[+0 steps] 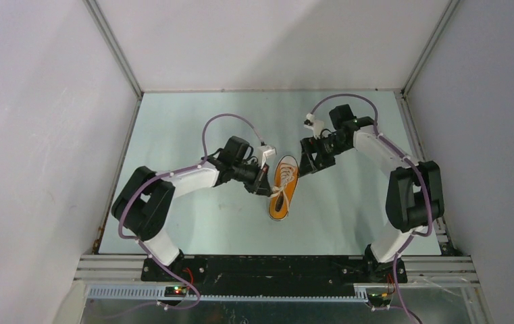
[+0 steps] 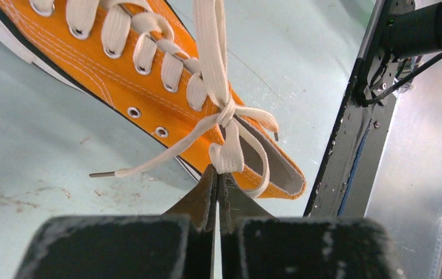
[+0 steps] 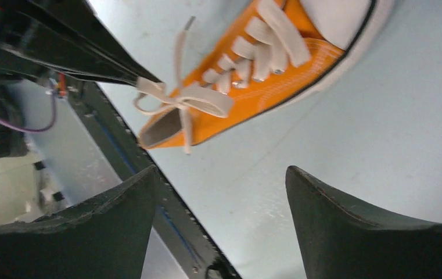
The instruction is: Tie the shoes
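An orange sneaker with a white toe cap lies mid-table, toe pointing away from the arm bases. Its white laces are crossed in a knot near the ankle opening, with one loose end trailing onto the table. My left gripper is shut on a short loop of lace just below that knot, at the shoe's left side. My right gripper stands open with nothing between its fingers, off the shoe and just right of its toe end. The left fingers show in the right wrist view, pinching the lace.
The pale green tabletop is boxed in by white walls on three sides. A black metal rail runs along the near edge by the arm bases and also shows in the right wrist view as the rail.
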Action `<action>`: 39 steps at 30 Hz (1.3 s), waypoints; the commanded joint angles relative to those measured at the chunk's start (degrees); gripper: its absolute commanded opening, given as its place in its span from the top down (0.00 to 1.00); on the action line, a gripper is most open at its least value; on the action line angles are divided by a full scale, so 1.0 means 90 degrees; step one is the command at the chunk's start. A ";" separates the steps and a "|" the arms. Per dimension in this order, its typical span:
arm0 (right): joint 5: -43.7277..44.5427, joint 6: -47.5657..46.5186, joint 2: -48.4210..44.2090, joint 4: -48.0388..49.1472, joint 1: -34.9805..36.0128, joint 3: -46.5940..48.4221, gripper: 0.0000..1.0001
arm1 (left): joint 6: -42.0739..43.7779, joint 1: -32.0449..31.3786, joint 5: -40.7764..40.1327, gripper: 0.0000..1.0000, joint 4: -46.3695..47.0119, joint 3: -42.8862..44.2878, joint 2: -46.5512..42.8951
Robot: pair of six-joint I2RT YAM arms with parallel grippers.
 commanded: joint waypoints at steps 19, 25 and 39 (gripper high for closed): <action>-0.0762 0.3128 0.1144 0.1283 0.0697 0.0205 0.54 | 0.0499 0.0030 -0.0323 1.00 -0.0433 0.0290 -0.0384; -0.0517 0.3083 0.1180 0.1176 0.0762 0.0195 0.75 | 0.0602 0.0032 -0.0381 1.00 -0.0477 0.0346 -0.0361; 0.0463 0.1943 0.0259 0.0569 -0.0017 -0.1006 1.00 | 0.0645 0.0217 -0.4319 1.00 -0.1179 0.0419 -0.0471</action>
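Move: My open right hand goes for the right-hand lace loop, about 6 cm to its left, 1 cm back and 4 cm below. The bow's knot is roughly 8 cm left, 3 cm back and 5 cm down from this hand; the shoe's toe cap lies about 7 cm left, 8 cm ahead and 8 cm down. My left hand already pinches the other loop, with the knot about 5 cm to its right and 1 cm ahead, slightly below. I bring my right hand some 6 cm left, rising briefly and then sinking over the shoe as it rolls about 20 degrees, and close its fingers on the free loop. Then I draw that loop about 4 cm back right, while my left hand, almost still until then, keeps its pinch and pulls its own loop left and forward, about 4 cm each way, tilting its fingers steeper. ##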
